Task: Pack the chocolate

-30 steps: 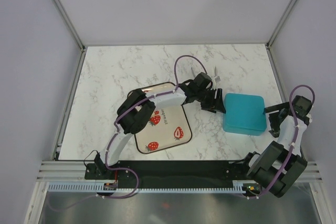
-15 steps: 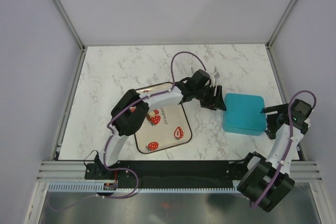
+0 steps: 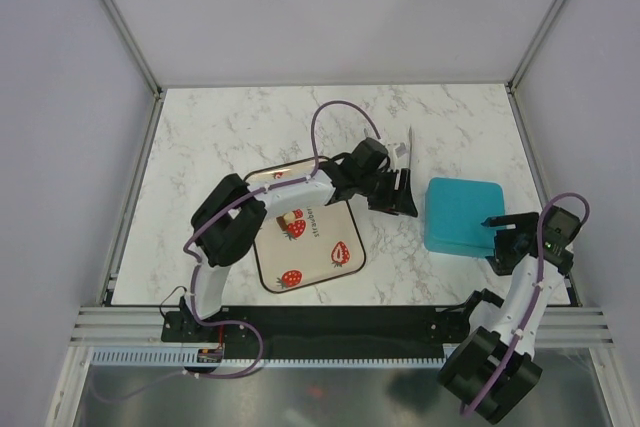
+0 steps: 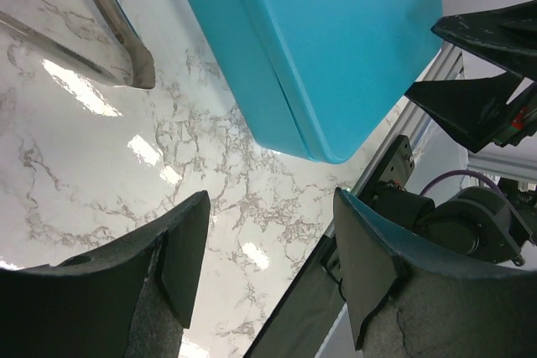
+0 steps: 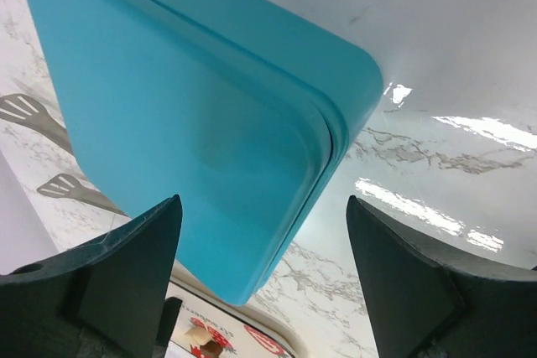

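Note:
A closed teal box (image 3: 460, 212) lies on the marble at the right. A few small tan and brown pieces of chocolate (image 5: 201, 339) sit on the strawberry-print tray (image 3: 345, 262); from above the left arm hides most of them. My left gripper (image 3: 400, 199) hovers just left of the box, open and empty (image 4: 268, 266), with the box's edge (image 4: 336, 48) ahead of it. At the box's near right corner my right gripper (image 3: 497, 237) is open and empty, and the lid (image 5: 185, 106) fills the space in front of its jaws (image 5: 264, 232).
Metal tongs (image 3: 405, 142) lie on the marble behind the left gripper and show in the wrist views (image 4: 109, 31) (image 5: 33, 115). A black rail (image 3: 330, 322) runs along the near table edge. Enclosure walls stand close on all sides.
The left gripper has drawn back to the left, away from the box. The right arm has swung down and in, from the box's right side to its near right corner.

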Available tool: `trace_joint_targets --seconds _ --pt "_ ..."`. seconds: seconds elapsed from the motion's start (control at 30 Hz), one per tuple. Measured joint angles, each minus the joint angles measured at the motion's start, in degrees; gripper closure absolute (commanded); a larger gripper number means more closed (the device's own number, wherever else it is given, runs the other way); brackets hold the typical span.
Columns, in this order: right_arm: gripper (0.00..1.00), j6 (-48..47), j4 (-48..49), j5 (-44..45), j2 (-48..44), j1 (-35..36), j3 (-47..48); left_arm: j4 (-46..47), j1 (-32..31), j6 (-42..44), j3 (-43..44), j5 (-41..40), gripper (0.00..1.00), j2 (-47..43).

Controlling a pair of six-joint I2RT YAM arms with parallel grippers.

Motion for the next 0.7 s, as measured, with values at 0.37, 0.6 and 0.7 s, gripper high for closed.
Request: trace_joint_targets --seconds 0.37,0.6,0.7 --pt "0.24 2.23 2.73 0.48 0.83 0.55 -3.89 0.22 1.68 0.02 -2.67 -1.05 0.32 -1.36" --pt "0.35 4.72 7.89 0.22 -0.2 0.98 -6.29 0.59 2.49 0.02 -3.61 -1.05 0.33 -1.46" --pt "0.42 4.81 9.92 -0.04 1.29 1.16 -6.29 1.2 2.73 0.0 -3.76 -0.98 0.33 -1.46"
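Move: The closed blue chocolate box has its middle about 6 cm ahead of the right hand, 7 cm left and 5 cm below, so its near right corner is right by the fingers. The metal tongs lie some 20 cm ahead, 23 cm left and 8 cm below. From the left hand, the box is about 16 cm right, 2 cm back and 7 cm lower. Right hand sinks about 2 cm, then eases forward, closing partway onto the box's near right corner; left withdraws leftward. ##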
